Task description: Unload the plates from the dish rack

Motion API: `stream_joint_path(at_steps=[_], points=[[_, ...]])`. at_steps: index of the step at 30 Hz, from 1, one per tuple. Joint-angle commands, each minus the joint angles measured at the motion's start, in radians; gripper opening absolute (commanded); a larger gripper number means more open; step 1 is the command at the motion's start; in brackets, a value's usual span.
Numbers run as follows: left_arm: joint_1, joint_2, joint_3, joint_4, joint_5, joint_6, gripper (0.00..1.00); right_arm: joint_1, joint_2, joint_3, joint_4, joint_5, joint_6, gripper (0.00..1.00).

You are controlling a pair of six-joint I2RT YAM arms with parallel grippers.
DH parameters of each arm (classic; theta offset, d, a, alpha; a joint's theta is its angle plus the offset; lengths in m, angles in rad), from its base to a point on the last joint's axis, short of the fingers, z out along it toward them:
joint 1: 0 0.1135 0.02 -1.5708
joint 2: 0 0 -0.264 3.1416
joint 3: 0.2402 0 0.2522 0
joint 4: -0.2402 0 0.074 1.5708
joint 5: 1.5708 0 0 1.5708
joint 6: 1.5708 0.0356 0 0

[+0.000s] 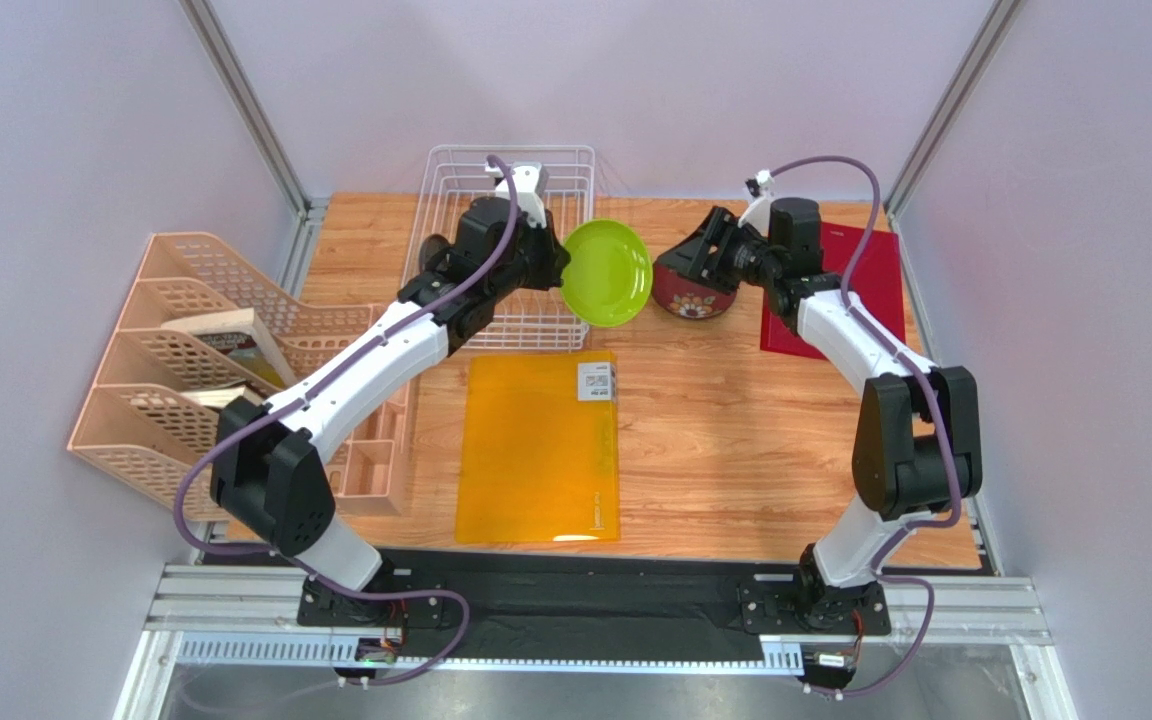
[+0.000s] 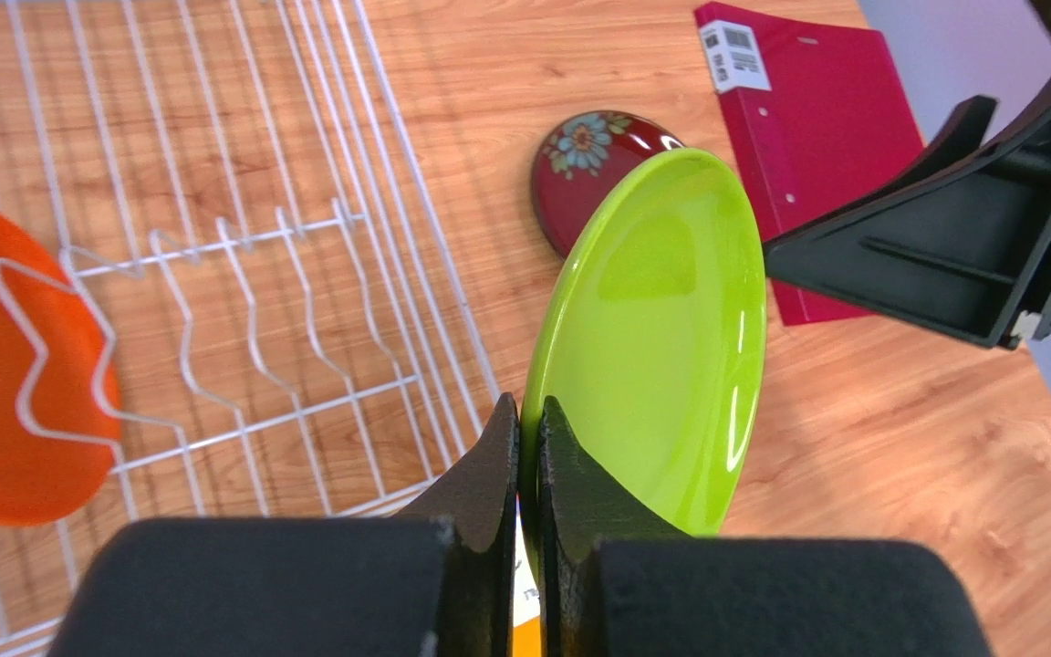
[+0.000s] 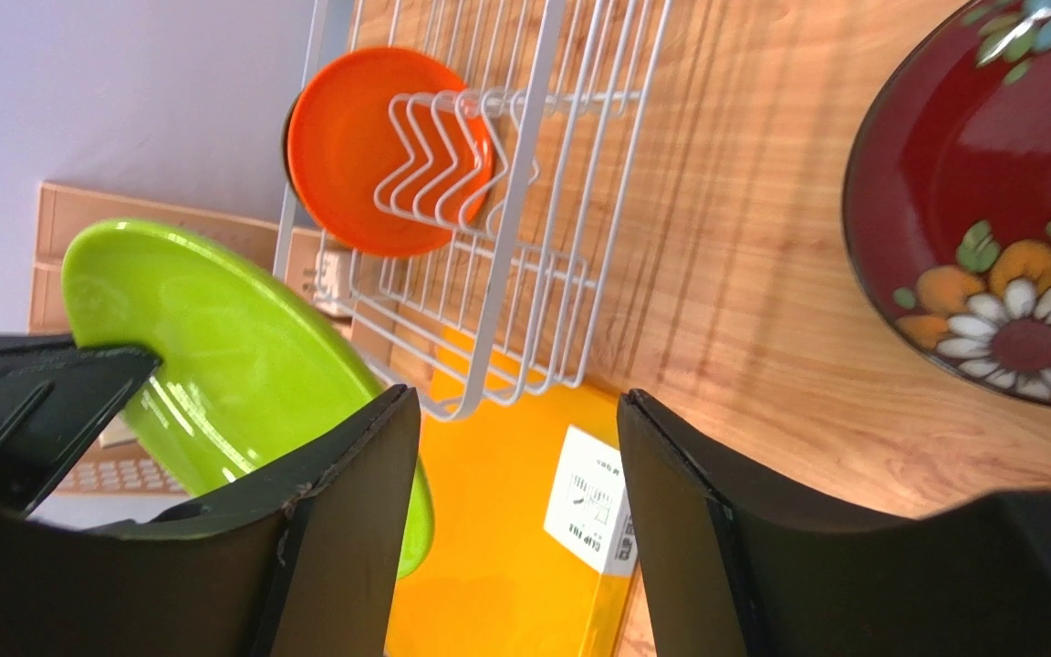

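Observation:
My left gripper [image 1: 557, 267] [image 2: 528, 411] is shut on the rim of the lime green plate [image 1: 608, 273] [image 2: 668, 329] [image 3: 216, 342], which it holds tilted in the air just right of the white wire dish rack [image 1: 515, 149] [image 2: 353, 219] [image 3: 508, 205]. An orange plate [image 2: 10, 383] [image 3: 353, 137] stands among the rack's tines. The dark red floral plate [image 1: 695, 300] [image 2: 586, 158] [image 3: 997, 205] lies on the table. My right gripper [image 1: 692, 258] [image 3: 517, 397] hovers over that plate's left edge, open and empty, facing the green plate.
An orange folder [image 1: 537, 446] [image 3: 531, 548] with a white label lies flat at the middle of the table. A flat red folder [image 1: 856, 293] [image 2: 819, 151] sits at the back right. The beige slotted organizer [image 1: 192, 360] stands along the left edge.

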Motion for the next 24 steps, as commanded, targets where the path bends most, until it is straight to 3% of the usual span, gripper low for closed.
stream_joint_path(at_steps=[1, 10, 21, 24], points=[[-0.004, 0.032, 0.032, 0.093, 0.083, -0.064, 0.0, 0.007, 0.001, -0.033, 0.153, -0.119, 0.065, 0.61], [-0.004, 0.103, 0.055, 0.104, 0.085, -0.086, 0.0, 0.019, -0.033, -0.121, 0.203, -0.151, 0.078, 0.61], [-0.004, 0.123, 0.049, 0.115, 0.068, -0.09, 0.0, 0.021, -0.106, -0.187, 0.237, -0.072, 0.096, 0.61], [-0.004, 0.129, 0.055, 0.119, 0.077, -0.09, 0.0, 0.021, -0.08, -0.176, 0.265, -0.125, 0.131, 0.61]])
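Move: The left hand holds the green plate by its rim, and the right hand's open fingers wait about 15 cm to its right, 2 cm ahead and some 4 cm lower. The dish rack's middle lies roughly 9 cm left, 11 cm ahead and 17 cm below the left hand. From the right hand, the green plate is about 9 cm left, 3 cm back and 2 cm up; the red plate is some 3 cm right, 8 cm ahead and 17 cm below. Keeping its pinch on the green plate's rim, the left hand lowers it about 5 cm, easing right towards the right hand and tipping slightly down. The right hand, fingers held half open, comes closer to the plate's free side: it sinks some 3.5 cm while drawing back, then rises about 2 cm and edges left. Whether it touches the rim can't be seen. ##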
